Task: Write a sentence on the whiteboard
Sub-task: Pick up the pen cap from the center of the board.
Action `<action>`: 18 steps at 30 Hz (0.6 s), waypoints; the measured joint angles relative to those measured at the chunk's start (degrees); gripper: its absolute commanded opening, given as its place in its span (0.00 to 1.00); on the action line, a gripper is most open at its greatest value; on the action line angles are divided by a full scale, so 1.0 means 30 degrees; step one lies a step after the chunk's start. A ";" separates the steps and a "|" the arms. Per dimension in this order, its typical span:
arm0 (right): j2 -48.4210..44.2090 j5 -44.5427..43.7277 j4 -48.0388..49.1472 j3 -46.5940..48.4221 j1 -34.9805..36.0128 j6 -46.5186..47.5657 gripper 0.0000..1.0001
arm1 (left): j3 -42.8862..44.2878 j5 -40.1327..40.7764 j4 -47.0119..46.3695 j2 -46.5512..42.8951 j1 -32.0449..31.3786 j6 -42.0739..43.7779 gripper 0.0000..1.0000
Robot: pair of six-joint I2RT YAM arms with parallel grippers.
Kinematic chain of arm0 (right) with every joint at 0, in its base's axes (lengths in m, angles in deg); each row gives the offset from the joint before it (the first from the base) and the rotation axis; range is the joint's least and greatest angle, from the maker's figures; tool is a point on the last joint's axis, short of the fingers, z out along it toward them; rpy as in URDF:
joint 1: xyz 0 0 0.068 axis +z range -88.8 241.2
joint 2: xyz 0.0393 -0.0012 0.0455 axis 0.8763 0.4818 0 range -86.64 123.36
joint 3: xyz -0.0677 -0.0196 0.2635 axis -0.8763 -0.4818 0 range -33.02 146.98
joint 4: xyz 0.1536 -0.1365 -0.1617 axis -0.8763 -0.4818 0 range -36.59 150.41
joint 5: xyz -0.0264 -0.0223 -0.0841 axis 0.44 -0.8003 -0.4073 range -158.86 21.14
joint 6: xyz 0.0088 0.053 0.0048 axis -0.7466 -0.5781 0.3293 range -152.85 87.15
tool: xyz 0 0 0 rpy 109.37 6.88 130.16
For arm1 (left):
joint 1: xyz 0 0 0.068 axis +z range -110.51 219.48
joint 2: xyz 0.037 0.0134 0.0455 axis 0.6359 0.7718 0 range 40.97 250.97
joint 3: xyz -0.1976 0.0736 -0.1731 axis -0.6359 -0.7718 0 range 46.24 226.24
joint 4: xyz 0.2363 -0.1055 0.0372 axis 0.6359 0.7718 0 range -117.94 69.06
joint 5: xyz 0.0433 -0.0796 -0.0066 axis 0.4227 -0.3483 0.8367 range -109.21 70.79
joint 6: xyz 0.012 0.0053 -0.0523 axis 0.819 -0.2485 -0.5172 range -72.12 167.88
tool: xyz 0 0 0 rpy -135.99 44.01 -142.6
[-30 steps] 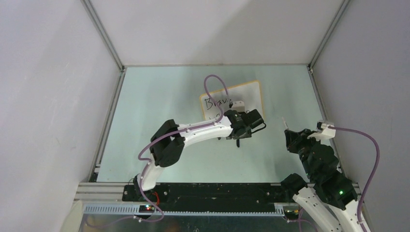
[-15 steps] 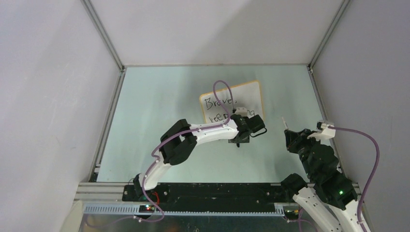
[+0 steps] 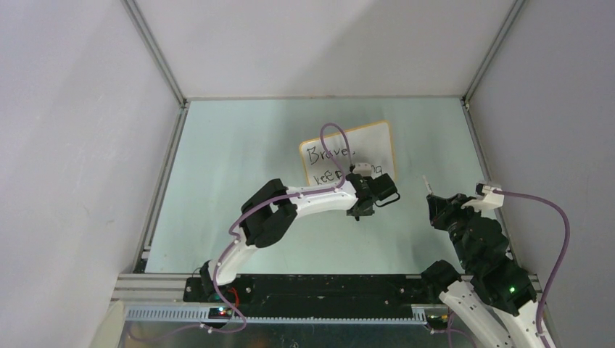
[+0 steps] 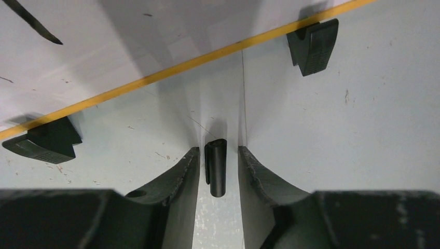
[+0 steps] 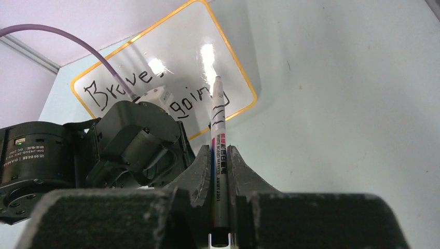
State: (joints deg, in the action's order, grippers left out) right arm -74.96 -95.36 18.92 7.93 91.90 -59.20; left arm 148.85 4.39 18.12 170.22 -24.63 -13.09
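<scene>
The whiteboard (image 3: 370, 141) stands at the middle back of the table, its orange-tan frame (image 4: 171, 69) and two black clip feet (image 4: 314, 45) facing my left gripper. The sentence (image 5: 111, 91) reads "Brave," over a second line partly hidden by my left arm. My left gripper (image 4: 218, 155) points down at the table just in front of the board's near edge. It is open, with a small black marker cap (image 4: 216, 168) lying between the fingers and a thin gap on each side. My right gripper (image 5: 219, 153) is shut on a whiteboard marker (image 5: 217, 116), tip pointing toward the board.
Grey walls with metal corner rails (image 3: 156, 61) enclose the pale green table (image 3: 232, 152) on three sides. My right arm (image 3: 479, 239) stands at the right, off the board. A purple cable (image 3: 330, 145) loops from my left wrist over the board.
My left arm has come down just in front of the board's near edge, uncovering more lettering. Its jaws have narrowed around the cap. The right arm has not moved.
</scene>
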 measured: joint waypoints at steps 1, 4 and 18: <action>-0.0036 0.0000 0.0000 0.0000 0.0000 0.0000 0.00 | -0.0073 -0.0022 -0.0109 -0.0015 0.0000 0.0007 0.32; -0.0095 0.0007 -0.0007 0.0000 0.0000 0.0000 0.00 | -0.0109 0.0044 -0.0233 -0.0015 0.0007 0.0000 0.19; -0.0335 0.0117 0.0000 0.0000 0.0000 0.0007 0.00 | -0.3206 0.0080 -0.0809 -0.2426 0.0000 -0.0153 0.00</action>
State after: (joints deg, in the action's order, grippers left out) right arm -75.97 -95.01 18.92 7.93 91.90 -59.17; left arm 139.23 4.63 15.70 162.94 -24.63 -13.55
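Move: The pen cap lies between the left hand's open fingers, in line with them and about 1 cm below. From that hand, one black board clip stands some 4 cm to the right and 6 cm ahead, the other about 8 cm left and 3 cm ahead; the whiteboard's middle is roughly 18 cm ahead and 3 cm left. From the right hand, holding the pen, the cap lies some 7 cm ahead, 20 cm left and 24 cm below. The left fingers close and pinch the pen cap, then carry it about 3 cm left, slightly back and up. ##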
